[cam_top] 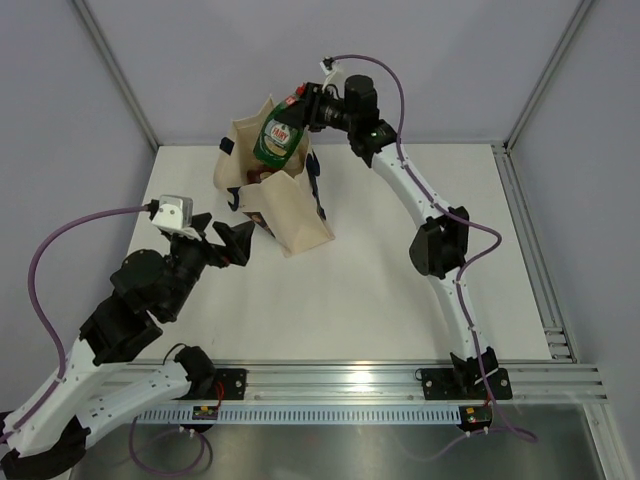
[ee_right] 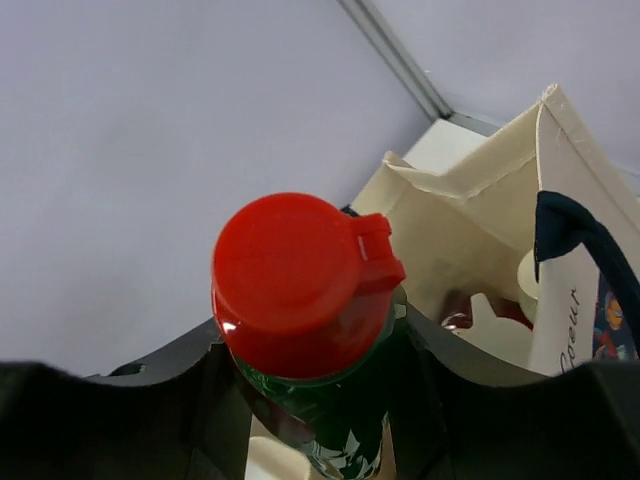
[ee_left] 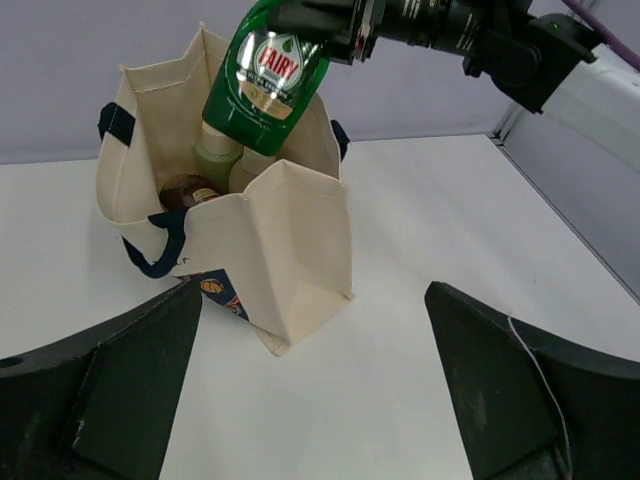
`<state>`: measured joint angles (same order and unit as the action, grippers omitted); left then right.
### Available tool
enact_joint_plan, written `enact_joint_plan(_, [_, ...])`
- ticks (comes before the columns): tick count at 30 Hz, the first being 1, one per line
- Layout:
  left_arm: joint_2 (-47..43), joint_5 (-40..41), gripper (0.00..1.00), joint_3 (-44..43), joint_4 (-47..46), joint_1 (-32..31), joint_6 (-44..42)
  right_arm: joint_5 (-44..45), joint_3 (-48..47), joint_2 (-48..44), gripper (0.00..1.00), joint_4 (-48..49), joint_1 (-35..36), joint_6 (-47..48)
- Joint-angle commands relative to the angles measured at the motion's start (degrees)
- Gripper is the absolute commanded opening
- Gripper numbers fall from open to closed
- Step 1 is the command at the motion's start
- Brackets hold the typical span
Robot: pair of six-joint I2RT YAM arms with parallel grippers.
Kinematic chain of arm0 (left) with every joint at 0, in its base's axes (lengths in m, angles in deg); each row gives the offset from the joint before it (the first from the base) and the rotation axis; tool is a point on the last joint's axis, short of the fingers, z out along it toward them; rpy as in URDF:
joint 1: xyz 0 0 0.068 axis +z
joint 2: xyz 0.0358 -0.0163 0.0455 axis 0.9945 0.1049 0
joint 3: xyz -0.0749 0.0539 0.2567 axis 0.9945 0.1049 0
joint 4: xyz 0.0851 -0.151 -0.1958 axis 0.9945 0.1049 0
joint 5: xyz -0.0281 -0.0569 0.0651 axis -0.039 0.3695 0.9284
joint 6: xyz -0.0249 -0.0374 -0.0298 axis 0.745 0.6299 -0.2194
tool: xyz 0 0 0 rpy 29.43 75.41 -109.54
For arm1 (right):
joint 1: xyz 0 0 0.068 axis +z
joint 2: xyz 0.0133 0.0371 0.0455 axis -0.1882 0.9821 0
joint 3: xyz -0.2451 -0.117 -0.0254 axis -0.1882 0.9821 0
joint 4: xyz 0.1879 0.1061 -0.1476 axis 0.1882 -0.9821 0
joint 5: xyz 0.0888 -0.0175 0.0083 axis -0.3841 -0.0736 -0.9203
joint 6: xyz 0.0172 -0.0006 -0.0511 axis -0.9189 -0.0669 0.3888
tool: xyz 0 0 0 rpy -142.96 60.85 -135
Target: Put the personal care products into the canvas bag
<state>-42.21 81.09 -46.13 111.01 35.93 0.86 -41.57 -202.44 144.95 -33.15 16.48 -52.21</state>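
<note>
The cream canvas bag (cam_top: 292, 212) (ee_left: 290, 250) (ee_right: 450, 230) stands open at the back of the table, its navy handles hanging down. Inside it I see two pale bottles with whitish caps, a sage-green one (ee_left: 215, 150) and another beside it (ee_left: 250, 172) (ee_right: 500, 335). My right gripper (cam_top: 300, 108) (ee_right: 320, 400) is shut on the neck of a green Fairy bottle (cam_top: 277, 140) (ee_left: 265, 80) with a red cap (ee_right: 300, 275). The bottle hangs tilted, its base at the bag's mouth. My left gripper (cam_top: 225, 242) (ee_left: 312, 296) is open just in front of the bag, holding nothing.
A dark red-brown round item (ee_left: 188, 190) lies in the bag beside the pale bottles. The white table (cam_top: 400, 290) is bounded by grey walls at the back and a metal rail (cam_top: 530, 230) on the right.
</note>
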Motion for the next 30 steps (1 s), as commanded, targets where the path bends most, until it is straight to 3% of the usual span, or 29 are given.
enact_joint_plan(1, [-0.7, 4.9, 0.99, 1.6, 0.2, 0.1, 2.6, 6.8, 6.4, -8.6, 0.00, 5.8, 5.4, 15.1])
enact_joint_plan(4, [-0.6, 5.1, 0.99, 2.2, 0.0, 0.1, 1.9, 7.6, 10.8, -11.5, 0.00, 5.8, 5.6, 20.2])
enact_joint_plan(9, [-0.1, 4.9, 0.99, 2.6, -0.3, 0.2, 0.8, 8.3, 6.4, -9.2, 0.01, -3.6, 6.0, 25.7])
enact_joint_plan(16, [-3.4, 5.1, 0.99, 5.4, 0.4, 0.3, 2.4, 7.7, 14.9, -15.6, 0.15, -10.5, 6.3, 44.3])
enact_joint_plan(19, [-5.8, 5.2, 0.99, 7.1, 0.2, 0.3, 2.6, 6.2, 15.2, -16.7, 0.36, -17.7, 6.4, 52.1])
enact_joint_plan(20, [-6.1, 5.3, 0.99, 7.5, 0.2, 0.3, 2.5, 6.3, 15.1, -16.7, 0.62, -19.0, 6.4, 53.6])
enact_joint_plan(22, [-7.1, 5.2, 0.99, 8.3, 0.0, 0.3, 2.4, 6.5, 14.4, -16.6, 0.94, -22.4, 6.4, 54.6])
enact_joint_plan(23, [-7.3, 5.1, 0.99, 8.5, -0.1, 0.3, 2.4, 6.9, 14.0, -16.6, 0.99, -22.8, 6.4, 54.2])
enact_joint_plan(26, [-7.0, 4.7, 0.99, 8.5, -0.4, 0.3, 2.7, 7.2, 11.7, -17.5, 0.99, -24.5, 6.5, 51.9])
enact_joint_plan(30, [-4.7, 4.8, 0.99, 6.7, 1.6, 0.3, 4.1, 9.3, 2.0, -18.1, 1.00, -30.6, 6.3, 47.3])
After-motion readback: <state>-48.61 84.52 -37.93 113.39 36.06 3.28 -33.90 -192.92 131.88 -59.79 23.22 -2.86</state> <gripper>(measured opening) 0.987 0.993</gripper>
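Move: The right gripper already holds the green bottle by its neck. The canvas bag's middle lies about 5 cm back, 4 cm to the left and some 20 cm below this hand. Inside the bag, the pale green bottle stands about 1 cm back, 2 cm left and 19 cm down, and the dark red bottle lies about 3 cm back, 6 cm left and 24 cm down. From the left hand, the bag is straight ahead, about 26 cm out and 22 cm lower. Lower the right gripper about 9 cm into the bag mouth with the green bottle, drawing it back some 6 cm and swinging first left, then right again. Meanwhile roll the wrist about 40 degrees, counter-clockwise seen from behind the hand, and tip the fingers slightly down. Open wide to let the bottle go, then rise off it. Sink the open, empty left gripper a little. ##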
